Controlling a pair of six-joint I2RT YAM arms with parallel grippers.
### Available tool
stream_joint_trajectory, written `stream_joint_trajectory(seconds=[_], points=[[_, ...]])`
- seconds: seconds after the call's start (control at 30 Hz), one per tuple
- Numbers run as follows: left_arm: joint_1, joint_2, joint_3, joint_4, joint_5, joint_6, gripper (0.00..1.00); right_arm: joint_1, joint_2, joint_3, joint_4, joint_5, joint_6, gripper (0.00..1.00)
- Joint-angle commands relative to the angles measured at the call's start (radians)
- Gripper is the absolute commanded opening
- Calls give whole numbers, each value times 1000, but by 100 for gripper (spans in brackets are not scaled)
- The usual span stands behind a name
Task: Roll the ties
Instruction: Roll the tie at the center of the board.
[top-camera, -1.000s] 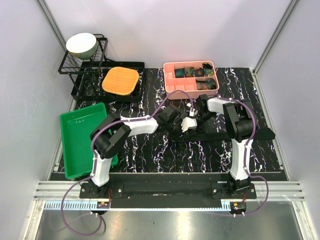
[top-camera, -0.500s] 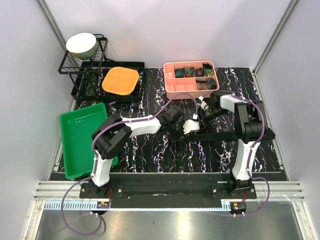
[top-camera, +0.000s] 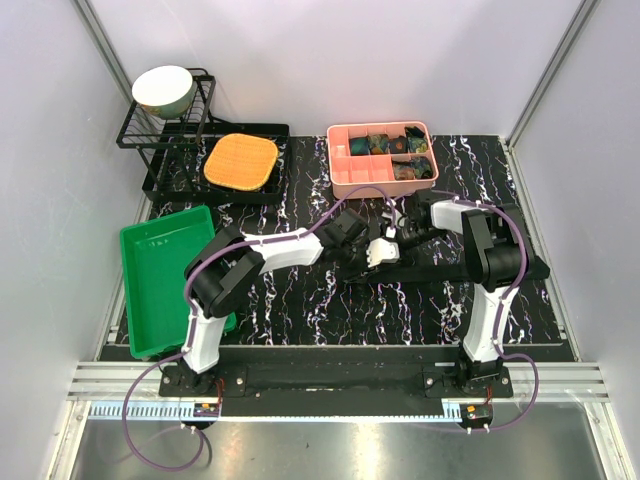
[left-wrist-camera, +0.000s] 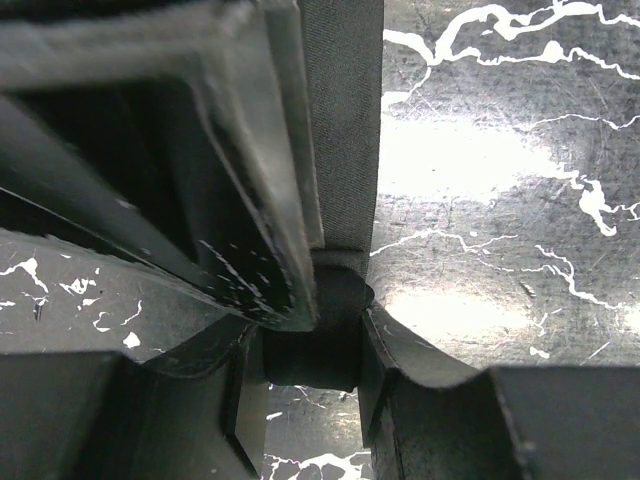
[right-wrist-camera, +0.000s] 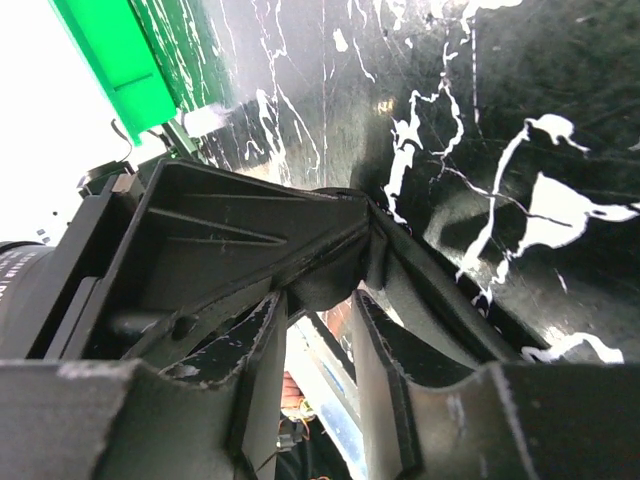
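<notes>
A long black tie (top-camera: 470, 268) lies flat across the marble table, running right from the two grippers. Its left end is wound into a small roll (left-wrist-camera: 322, 300). My left gripper (top-camera: 368, 255) is shut on that roll, which sits pinched between the jaws (left-wrist-camera: 310, 350), and the flat strip (left-wrist-camera: 345, 120) leads away from it. My right gripper (top-camera: 398, 235) meets it from the far right. Its jaws (right-wrist-camera: 320, 310) stand apart, with only the dark roll (right-wrist-camera: 325, 275) at their tips. One right finger (left-wrist-camera: 250, 200) lies alongside the strip.
A pink divided box (top-camera: 380, 127) holding several rolled ties stands just behind the grippers. A green tray (top-camera: 160, 290) sits at the left. A black dish rack (top-camera: 170, 135) with a bowl (top-camera: 163, 90) and an orange pad (top-camera: 241, 162) fills the back left.
The right gripper was shut and has opened, and its wrist has swung slightly back and right. The left gripper has kept its hold on the roll.
</notes>
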Motion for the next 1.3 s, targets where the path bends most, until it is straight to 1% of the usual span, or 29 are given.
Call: stream_joint_trajectory(seconds=[0.0, 0.1, 0.23, 0.3, 0.33, 0.37, 0.4, 0.5, 0.63, 0.67, 0.73, 0.77, 0.87, 1.1, 1.27], points=[[4, 81, -26, -128, -77, 8, 15, 27, -10, -16, 84, -12, 34, 37], [3, 85, -24, -128, -73, 3, 15, 28, 1, -25, 110, -18, 41, 36], [4, 86, -29, -127, -68, -2, 15, 28, 4, -68, 196, -60, 87, 32], [3, 85, -36, -122, -71, -2, 15, 30, 13, -74, 215, -60, 103, 22], [3, 85, -38, -124, -70, -2, 15, 30, 13, -76, 218, -60, 103, 18], [3, 83, -41, -119, -71, -2, 15, 30, 19, -77, 219, -49, 103, 7], [3, 81, -47, -118, -71, -2, 15, 30, 19, -80, 219, -40, 104, 0], [3, 78, -58, -111, -71, -3, 15, 28, 17, -92, 215, -6, 100, 0], [14, 63, -75, -95, -42, -20, 23, 27, 4, -112, 193, 77, 86, 0], [14, 60, -82, -73, -35, -34, 32, 27, 4, -115, 189, 109, 84, 0], [24, 52, -96, -53, -1, -52, 39, 25, 7, -115, 176, 135, 75, 0], [26, 51, -101, -33, 7, -58, 44, 25, 11, -114, 172, 165, 74, 0], [38, 42, -118, 17, 41, -80, 50, 22, 16, -105, 150, 230, 69, 0], [57, 11, -176, 129, 87, -101, 58, 12, 25, -85, 98, 327, 54, 0], [67, -9, -208, 212, 111, -118, 60, 10, 25, -73, 63, 383, 32, 0]])
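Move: The left gripper already holds the rolled end of the tie between its fingers, right at its hand point. From the right gripper, whose fingers are partly open over the roll, the roll lies about 1 cm left and 2 cm below. The flat rest of the tie runs off to the right, its middle some 17 cm right of the roll. The pink organizer sits about 22 cm ahead of the roll. Shift the right gripper about 1 cm left, shutting its fingers fully, then bring the closed tips down some 2 cm, easing back right, onto the tie at the roll's right edge. Hold the left gripper in place around the roll; once the right tips are shut and going down, open its fingers part-way and tilt them up about 10 degrees. ##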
